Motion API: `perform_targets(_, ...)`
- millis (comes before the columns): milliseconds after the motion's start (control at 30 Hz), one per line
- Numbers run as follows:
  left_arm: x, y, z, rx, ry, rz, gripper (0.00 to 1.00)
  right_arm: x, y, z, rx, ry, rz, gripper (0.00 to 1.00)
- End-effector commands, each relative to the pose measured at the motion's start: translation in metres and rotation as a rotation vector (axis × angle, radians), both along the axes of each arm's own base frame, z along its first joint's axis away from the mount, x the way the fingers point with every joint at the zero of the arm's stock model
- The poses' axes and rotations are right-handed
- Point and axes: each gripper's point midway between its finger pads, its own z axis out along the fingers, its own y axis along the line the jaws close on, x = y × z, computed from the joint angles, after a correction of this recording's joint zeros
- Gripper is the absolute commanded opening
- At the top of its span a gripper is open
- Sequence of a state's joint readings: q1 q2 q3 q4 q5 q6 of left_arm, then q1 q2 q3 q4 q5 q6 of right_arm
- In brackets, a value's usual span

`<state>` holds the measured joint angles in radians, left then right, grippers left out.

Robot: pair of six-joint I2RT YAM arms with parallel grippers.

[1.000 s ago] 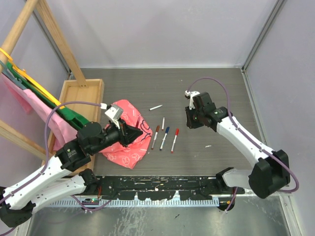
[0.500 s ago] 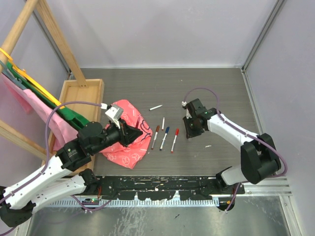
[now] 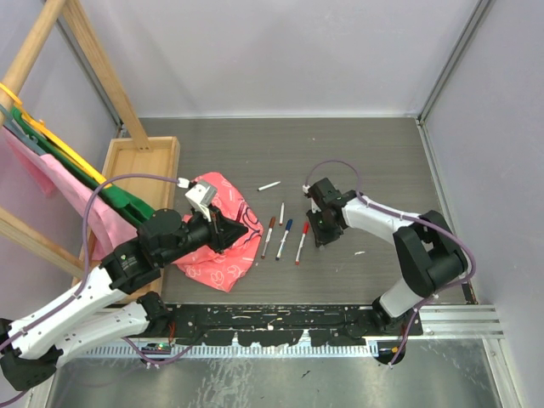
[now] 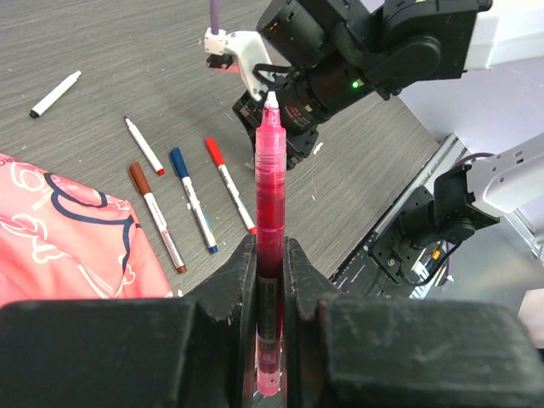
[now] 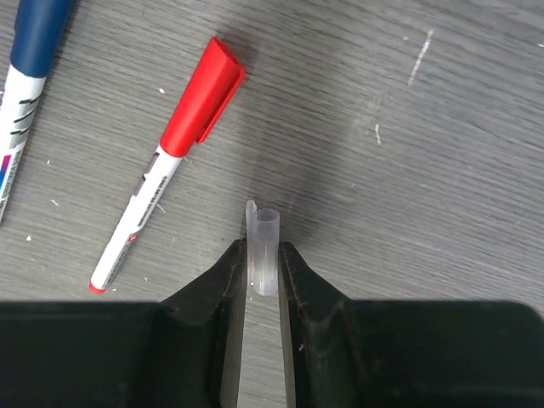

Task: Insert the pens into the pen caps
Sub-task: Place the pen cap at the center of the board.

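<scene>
My left gripper [image 4: 270,255] is shut on a pink translucent pen [image 4: 270,178] whose white tip points toward the right arm; in the top view this gripper [image 3: 242,228] hovers over the pink cloth's right edge. A small clear pen cap [image 5: 264,234], open end outward, is clamped in my shut right gripper [image 5: 263,255], low over the table. That gripper [image 3: 320,238] is just right of a red-capped pen [image 5: 166,200]. Several white-barrelled pens lie between the arms: red-capped [image 3: 302,242], blue-capped [image 3: 285,238], dark-red-capped [image 3: 269,236], and two bare ones [image 3: 281,212] [image 3: 269,185].
A pink patterned cloth [image 3: 217,242] lies crumpled left of the pens. A wooden tray [image 3: 140,170] sits at the far left beside a wooden rack hung with coloured cloths [image 3: 51,161]. A black rail [image 3: 272,323] runs along the near edge.
My right arm has swung left and down toward the table, ending beside the red-capped pen with the clear cap still in it. The left arm has barely moved.
</scene>
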<state>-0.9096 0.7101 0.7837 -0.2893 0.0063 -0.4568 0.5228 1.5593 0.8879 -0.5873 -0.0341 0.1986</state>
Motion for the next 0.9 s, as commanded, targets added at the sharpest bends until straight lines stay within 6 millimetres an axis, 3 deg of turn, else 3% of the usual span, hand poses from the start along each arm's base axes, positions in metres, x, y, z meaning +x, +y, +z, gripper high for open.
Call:
perform_targets(0,0.001,0.001,0.036,-0.082,-0.057,0.01,0.0,0.017,0.011,0.002,-0.022,-0.071,0.028,0.26)
perform_targets(233,0.0,0.004,0.035,-0.078,-0.057,0.016,0.0,0.031,0.015,0.008,-0.09,-0.102,0.175,0.33)
perform_targets(467,0.0,0.005,0.035,-0.073,-0.058,0.016,0.0,0.036,0.019,0.024,-0.07,-0.131,0.169,0.48)
perform_targets(633,0.0,0.007,0.033,-0.07,-0.059,0.022,0.0,0.031,0.02,0.045,-0.012,-0.178,0.105,0.53)
perform_targets(867,0.0,0.006,0.033,-0.073,-0.056,0.021,0.0,0.016,0.01,0.037,0.013,-0.149,-0.145,0.55)
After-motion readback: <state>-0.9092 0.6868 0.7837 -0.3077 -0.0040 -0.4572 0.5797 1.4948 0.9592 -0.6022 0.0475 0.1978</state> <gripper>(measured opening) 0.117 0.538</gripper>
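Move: The right gripper already holds the clear pen cap low over the board; the resting spot for it is about 1 cm ahead, 1 cm to the left and 2 cm below. The red pen's middle lies some 6 cm to this gripper's left and 1 cm farther out, the blue pen about 11 cm left and 2 cm out. From the left gripper the resting spot is roughly 9 cm ahead, 20 cm to the right and 25 cm down. Set the clear cap down on the board just right of the red pen: sink the right gripper barely 1 cm, then open its fingers from about a quarter to half while easing some 2.5 cm forward and slightly left, with a counter-clockwise twist of about 10 degrees. Let go of the cap, rise some 4 cm straight off it and undo most of the twist. ##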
